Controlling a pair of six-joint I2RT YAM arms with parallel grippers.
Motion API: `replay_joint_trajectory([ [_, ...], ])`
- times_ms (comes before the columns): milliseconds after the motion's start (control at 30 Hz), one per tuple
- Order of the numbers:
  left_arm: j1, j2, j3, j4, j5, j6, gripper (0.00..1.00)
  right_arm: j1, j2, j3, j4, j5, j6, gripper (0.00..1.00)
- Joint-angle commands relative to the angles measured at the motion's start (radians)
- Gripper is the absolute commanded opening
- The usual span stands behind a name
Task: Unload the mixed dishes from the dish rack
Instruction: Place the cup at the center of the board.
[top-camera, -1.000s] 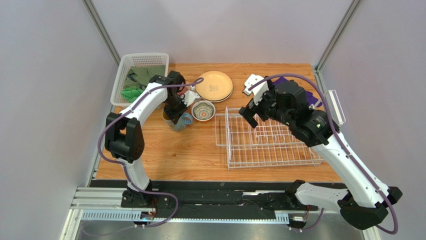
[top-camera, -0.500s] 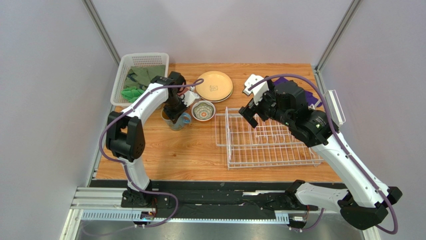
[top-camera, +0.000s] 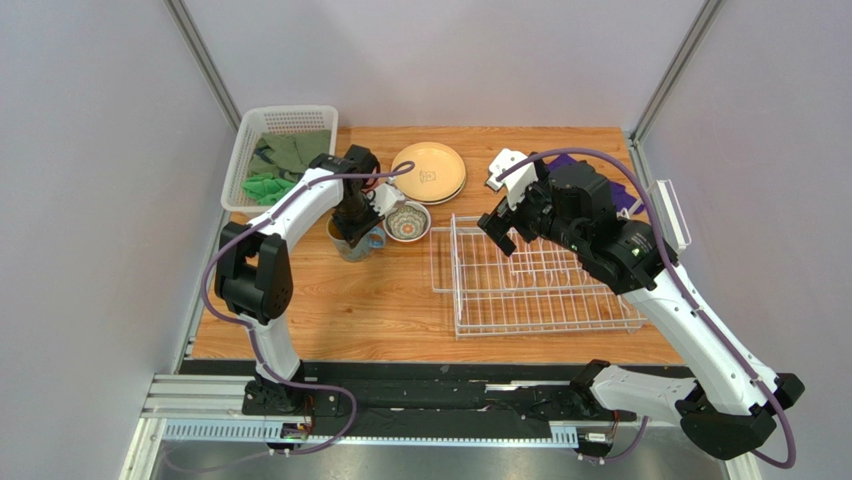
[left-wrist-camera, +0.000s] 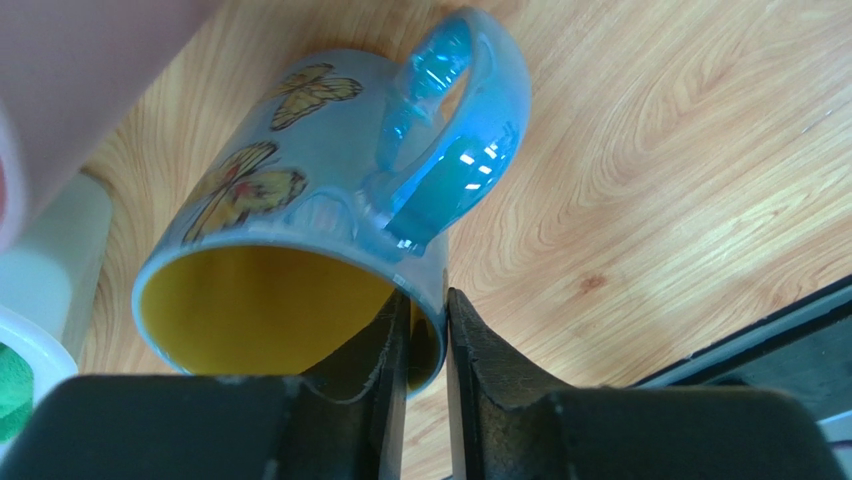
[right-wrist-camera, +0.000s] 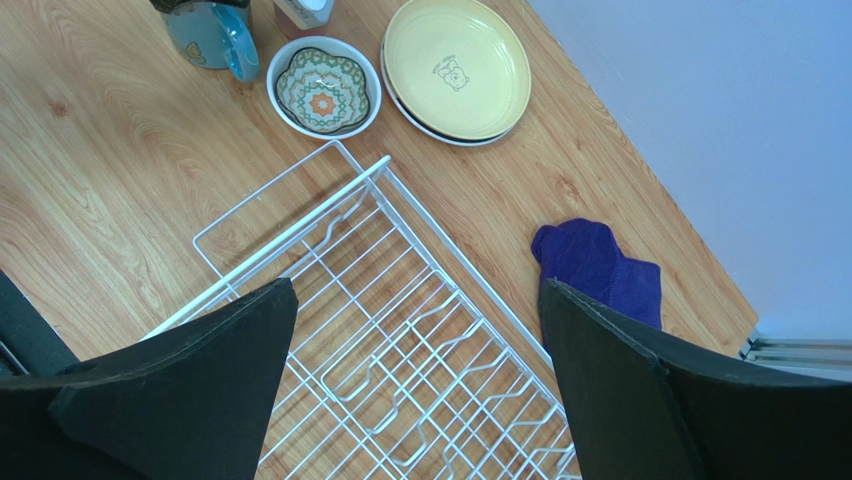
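Note:
The blue-handled mug (left-wrist-camera: 330, 200), yellow inside with butterflies, stands upright on the wood left of the patterned bowl (top-camera: 407, 221). My left gripper (left-wrist-camera: 428, 320) straddles its rim, one finger inside and one outside. The jaws are slightly parted, with a sliver of gap at the inner wall. From above, the left gripper (top-camera: 352, 228) covers the mug (top-camera: 354, 244). A pink tumbler (left-wrist-camera: 80, 80) blurs the wrist view's top left. Stacked cream-tan plates (top-camera: 428, 171) lie behind the bowl. My right gripper (right-wrist-camera: 415, 290) hangs wide open above the dish rack (right-wrist-camera: 290, 225), which holds no dishes.
A purple cloth (top-camera: 565, 160) lies behind the dish rack (top-camera: 530, 280), near the table's back right. A white mesh basket (top-camera: 270, 150) with green cloths sits at the back left. The patterned bowl (right-wrist-camera: 323, 86) and plates (right-wrist-camera: 457, 66) stand just beyond the rack's far left corner.
My left gripper's jaws have parted slightly off the mug's rim, and the wrist has shifted a little right. The right arm has not moved.

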Motion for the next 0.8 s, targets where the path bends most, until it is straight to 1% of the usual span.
replay_joint_trajectory([
  [0,-0.009,-0.019,0.01,0.02,-0.007,-0.019,0.28,0.004,-0.021,0.001,0.017,0.004,-0.005,1.0],
  [67,-0.009,-0.021,0.012,0.02,-0.005,-0.022,0.3,0.004,-0.024,-0.002,0.015,0.005,-0.005,1.0],
  [133,-0.011,-0.028,0.01,0.021,0.004,-0.025,0.35,0.005,-0.026,-0.005,0.018,0.008,-0.005,1.0],
  [267,-0.011,-0.051,0.015,0.026,0.016,-0.035,0.39,0.004,-0.029,-0.01,0.021,0.016,-0.005,1.0],
  [300,-0.011,-0.065,0.018,0.026,0.022,-0.036,0.42,0.004,-0.029,-0.016,0.026,0.022,-0.005,1.0],
  [333,-0.012,-0.074,0.019,0.026,0.031,-0.036,0.43,0.005,-0.032,-0.019,0.03,0.028,-0.003,1.0],
  [467,-0.011,-0.127,0.047,0.028,0.062,-0.053,0.47,0.005,-0.023,-0.03,0.058,0.119,0.012,1.0],
  [567,-0.009,-0.182,0.058,0.049,0.087,-0.07,0.51,0.004,-0.033,-0.054,0.11,0.18,0.026,1.0],
  [633,-0.005,-0.225,0.056,0.086,0.104,-0.079,0.57,0.0,-0.041,-0.067,0.148,0.209,0.032,1.0],
  [667,-0.001,-0.24,0.052,0.101,0.105,-0.085,0.64,-0.003,-0.043,-0.073,0.158,0.232,0.038,1.0],
  [700,0.003,-0.267,0.049,0.133,0.105,-0.091,0.74,-0.007,-0.044,-0.074,0.173,0.241,0.044,1.0],
  [767,0.025,-0.292,0.044,0.166,0.124,-0.111,0.8,-0.021,-0.046,-0.073,0.187,0.263,0.063,1.0],
])
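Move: The left fingers straddle the blue cup's wall beside its handle; the cup's middle is about 3 cm left, 1 cm ahead and 4 cm below the hand. From this hand the flowered bowl is some 8 cm ahead and 8 cm right, the pink cup about 11 cm ahead and 1 cm left, the plates roughly 21 cm ahead and 13 cm right. From the right hand the blue cup lies about 28 cm left, 8 cm ahead and 27 cm lower. Keep opening the left gripper to free the blue cup's rim, nearly on the spot at first, then lift away, up about 7 cm and a little right, swinging the fingertips forward and right by some 15 degrees. Late on, ease the open, empty right hand forward and right over the rack, turning clockwise slightly. ##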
